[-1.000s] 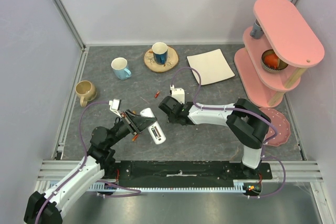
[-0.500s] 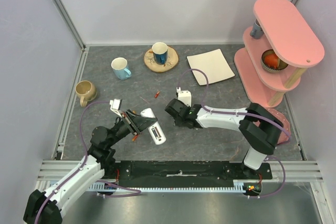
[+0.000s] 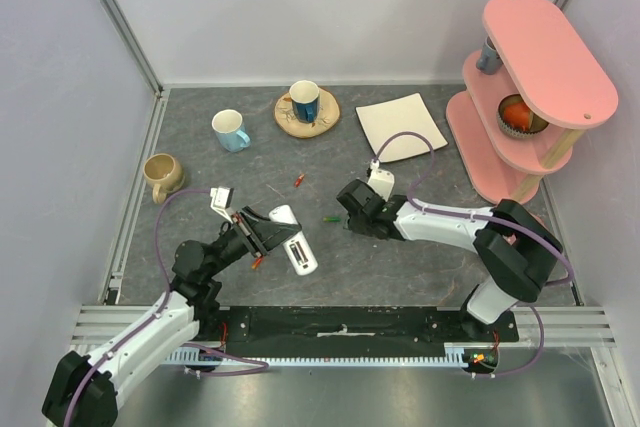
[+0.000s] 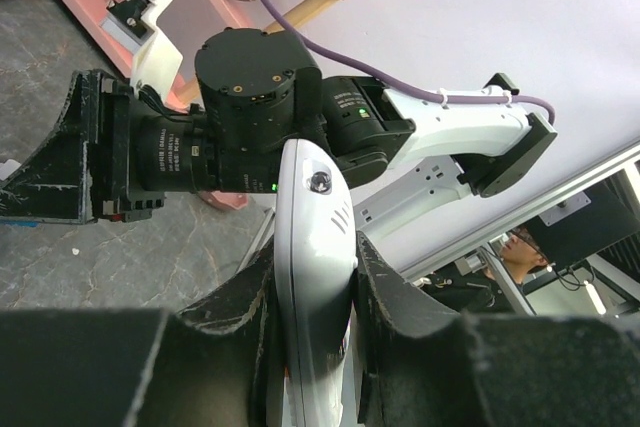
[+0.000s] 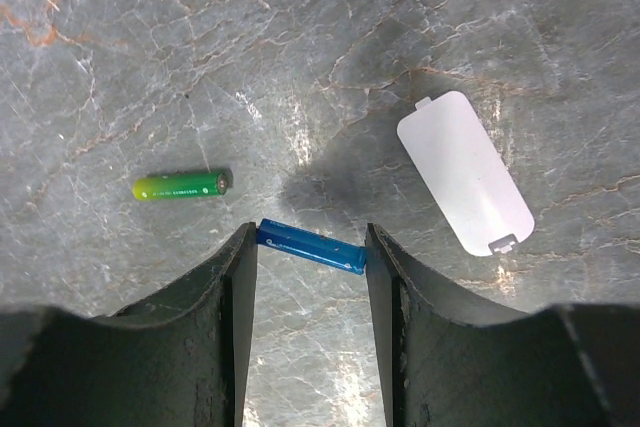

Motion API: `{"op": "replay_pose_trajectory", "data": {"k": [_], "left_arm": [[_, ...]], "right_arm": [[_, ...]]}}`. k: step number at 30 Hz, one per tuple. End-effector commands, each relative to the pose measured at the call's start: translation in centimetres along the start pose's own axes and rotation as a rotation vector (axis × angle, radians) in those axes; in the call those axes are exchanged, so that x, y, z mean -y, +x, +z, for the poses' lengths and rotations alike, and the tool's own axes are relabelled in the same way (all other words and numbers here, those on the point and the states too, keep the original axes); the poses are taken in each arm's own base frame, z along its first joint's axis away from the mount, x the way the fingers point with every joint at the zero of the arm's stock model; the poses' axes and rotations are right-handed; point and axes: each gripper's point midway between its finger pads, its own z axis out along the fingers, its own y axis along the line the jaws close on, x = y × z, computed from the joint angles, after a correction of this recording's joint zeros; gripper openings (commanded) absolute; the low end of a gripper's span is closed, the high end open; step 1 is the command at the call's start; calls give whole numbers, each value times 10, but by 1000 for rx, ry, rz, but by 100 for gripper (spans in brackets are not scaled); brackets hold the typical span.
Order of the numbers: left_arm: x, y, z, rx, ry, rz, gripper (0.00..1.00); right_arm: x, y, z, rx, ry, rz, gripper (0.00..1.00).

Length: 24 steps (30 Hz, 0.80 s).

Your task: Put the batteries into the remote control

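My left gripper (image 3: 268, 232) is shut on the remote control (image 3: 296, 249), a slim white bar held tilted above the table; in the left wrist view its white body (image 4: 315, 207) is clamped between both fingers. My right gripper (image 3: 350, 213) hovers to its right. A blue battery (image 5: 310, 247) spans the gap between its fingertips end to end, touching both. On the table lie a green battery (image 5: 180, 185), also seen from above (image 3: 330, 218), and a white battery cover (image 5: 465, 172). A red-orange battery (image 3: 298, 180) lies farther back.
A tan mug (image 3: 160, 175), a light blue mug (image 3: 230, 130) and a dark blue mug on a wooden coaster (image 3: 306, 115) stand at the back left. A square white plate (image 3: 402, 127) and a pink tiered shelf (image 3: 520, 87) are at the back right.
My right arm has moved to the right, away from the remote control, uncovering the green battery on the table. The left arm and the remote have stayed still.
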Motion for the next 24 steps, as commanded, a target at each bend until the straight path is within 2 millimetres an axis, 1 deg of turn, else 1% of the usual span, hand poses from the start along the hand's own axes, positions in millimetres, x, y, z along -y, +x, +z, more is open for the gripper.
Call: {"op": "replay_pose_trajectory", "data": {"k": [1, 3, 6, 7, 9, 10, 11, 13, 15, 18, 22, 24], "left_arm": [[-22, 15, -14, -11, -37, -13, 2], [-23, 13, -14, 0, -44, -11, 2], [-23, 12, -15, 7, -46, -8, 2], [-22, 12, -15, 6, -45, -10, 2], [-22, 12, -15, 6, -49, -11, 2], [-20, 11, -15, 8, -44, -8, 2], [-20, 10, -14, 9, -45, -3, 2], [-20, 10, -14, 7, -50, 0, 2], [-22, 11, -15, 7, -59, -1, 2], [-26, 12, -15, 7, -71, -10, 2], [-27, 12, -15, 6, -73, -14, 2], [-26, 12, -15, 8, -73, -13, 2]], "right_arm": [[-1, -11, 9, 49, 15, 135, 35], [2, -10, 14, 50, 38, 144, 36], [9, -3, 22, 30, 80, 131, 37], [12, 1, 26, 22, 97, 125, 38], [16, 3, 27, 16, 113, 118, 41], [17, 4, 28, 15, 115, 116, 43], [17, 4, 28, 16, 118, 111, 48], [18, 4, 27, 9, 126, 96, 54], [17, 2, 24, 8, 127, 84, 62], [15, -4, 19, 13, 125, 67, 69], [6, -14, 8, 24, 102, 49, 71], [-7, -24, -4, 47, 60, -1, 71]]}}
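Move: The right hand holds the blue battery crosswise, just above the table spot where the battery will be left, about 1 cm ahead and 1 cm below. The green battery lies some 6 cm to this hand's left and 3 cm farther out; the white battery cover lies about 7 cm to its right and 3 cm ahead. From the left hand, which holds the remote, that spot is roughly 10 cm ahead, 13 cm right and 20 cm down. The right hand eases the blue battery forward about 1.5 cm and down about 1 cm to the grey table top, between the green battery and the white cover, while the wrist turns some 5 degrees clockwise. There the fingers open by about a fifth of their range and let go of the battery, staying low around it and drifting back very slightly at the end. ##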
